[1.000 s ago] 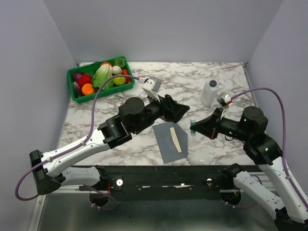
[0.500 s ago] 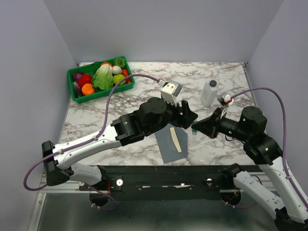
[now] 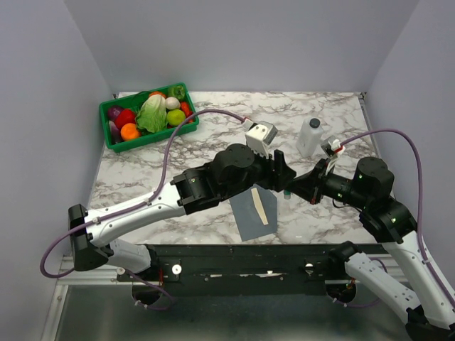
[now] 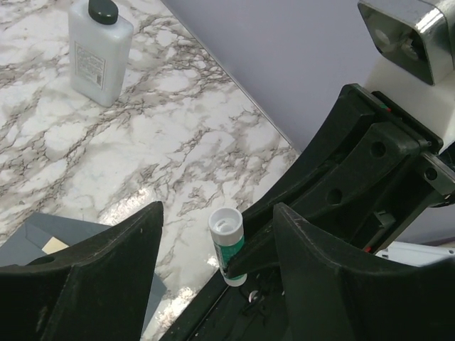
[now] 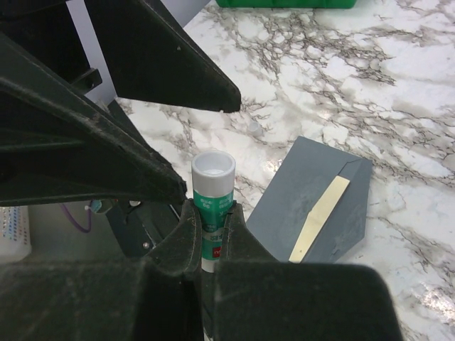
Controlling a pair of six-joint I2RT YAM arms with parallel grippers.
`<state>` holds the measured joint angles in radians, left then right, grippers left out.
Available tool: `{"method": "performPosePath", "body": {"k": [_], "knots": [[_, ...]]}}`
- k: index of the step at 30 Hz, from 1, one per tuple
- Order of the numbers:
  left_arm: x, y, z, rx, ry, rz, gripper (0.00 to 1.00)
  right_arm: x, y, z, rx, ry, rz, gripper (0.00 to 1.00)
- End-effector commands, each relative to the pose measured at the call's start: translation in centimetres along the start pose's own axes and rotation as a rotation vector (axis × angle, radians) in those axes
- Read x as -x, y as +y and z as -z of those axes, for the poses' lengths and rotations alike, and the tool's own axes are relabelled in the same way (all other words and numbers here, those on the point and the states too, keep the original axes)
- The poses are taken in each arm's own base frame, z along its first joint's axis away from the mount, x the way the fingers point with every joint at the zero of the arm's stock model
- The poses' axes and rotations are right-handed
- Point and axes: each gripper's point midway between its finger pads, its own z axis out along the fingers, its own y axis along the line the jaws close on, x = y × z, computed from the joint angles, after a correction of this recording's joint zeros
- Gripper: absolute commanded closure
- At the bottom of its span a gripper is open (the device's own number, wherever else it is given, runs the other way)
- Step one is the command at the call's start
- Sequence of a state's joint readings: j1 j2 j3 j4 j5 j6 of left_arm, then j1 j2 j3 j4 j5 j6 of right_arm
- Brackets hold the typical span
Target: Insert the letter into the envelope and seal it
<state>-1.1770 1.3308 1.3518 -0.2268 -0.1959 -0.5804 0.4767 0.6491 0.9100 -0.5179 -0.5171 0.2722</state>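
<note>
The grey envelope (image 3: pixel 247 217) lies flat near the table's front edge. A narrow cream strip of the letter (image 3: pixel 261 206) shows on it, and the rest of the letter is hidden. My right gripper (image 5: pixel 210 213) is shut on an upright green and white glue stick (image 5: pixel 213 177), held just right of the envelope (image 5: pixel 313 192). My left gripper (image 4: pixel 217 213) is open, with one finger on each side of the glue stick (image 4: pixel 229 245) and neither touching it. In the top view the left gripper (image 3: pixel 282 170) meets the right gripper (image 3: pixel 288 189) above the envelope's right edge.
A white bottle with a black cap (image 3: pixel 309 137) stands behind the right gripper. A green basket (image 3: pixel 186 126) of toy vegetables sits at the back left. A small white cap-like piece (image 5: pixel 254 128) lies on the marble beyond the glue stick.
My left arm has swung right and forward until its fingers flank the glue stick, and its jaws have narrowed a little. The right arm and the envelope have stayed put.
</note>
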Motion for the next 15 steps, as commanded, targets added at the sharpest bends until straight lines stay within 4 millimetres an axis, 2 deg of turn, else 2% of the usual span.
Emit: {"method": "performPosePath", "body": {"k": [1,11,14,15], "knots": [[-0.45,-1.19,-0.58,-0.043,0.033,-0.013,0.34,0.73,0.32,0.17,0.003,-0.02,0.005,0.99],[-0.81,-1.06,-1.03,-0.034,0.043,-0.006,0.46,0.8,0.66,0.31,0.018,-0.024,0.012,0.99],[-0.77,-1.06,-1.05,-0.035,0.038,-0.003,0.55,0.71,0.63,0.28,0.02,-0.024,0.013,0.99],[-0.69,-1.15,-1.06,-0.039,0.035,-0.001,0.65,0.66,0.62,0.23,0.021,-0.022,0.011,0.99]]}}
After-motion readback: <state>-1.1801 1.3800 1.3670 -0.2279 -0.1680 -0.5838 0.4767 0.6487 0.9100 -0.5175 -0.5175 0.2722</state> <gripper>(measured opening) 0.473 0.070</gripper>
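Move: The glue stick stands upright in the right hand's fingers, its middle about 1 cm above that hand's point. From the left hand it lies roughly 2 cm to the right and 4 cm below, its white top nearest. The envelope lies about 7 cm left, 2 cm ahead and 21 cm below the left hand, the letter's strip some 5 cm left and 4 cm ahead; the white bottle is around 25 cm ahead and 13 cm right. The left hand eases about 1.5 cm down and as far right, half-closing around the steadily held glue stick's top. ##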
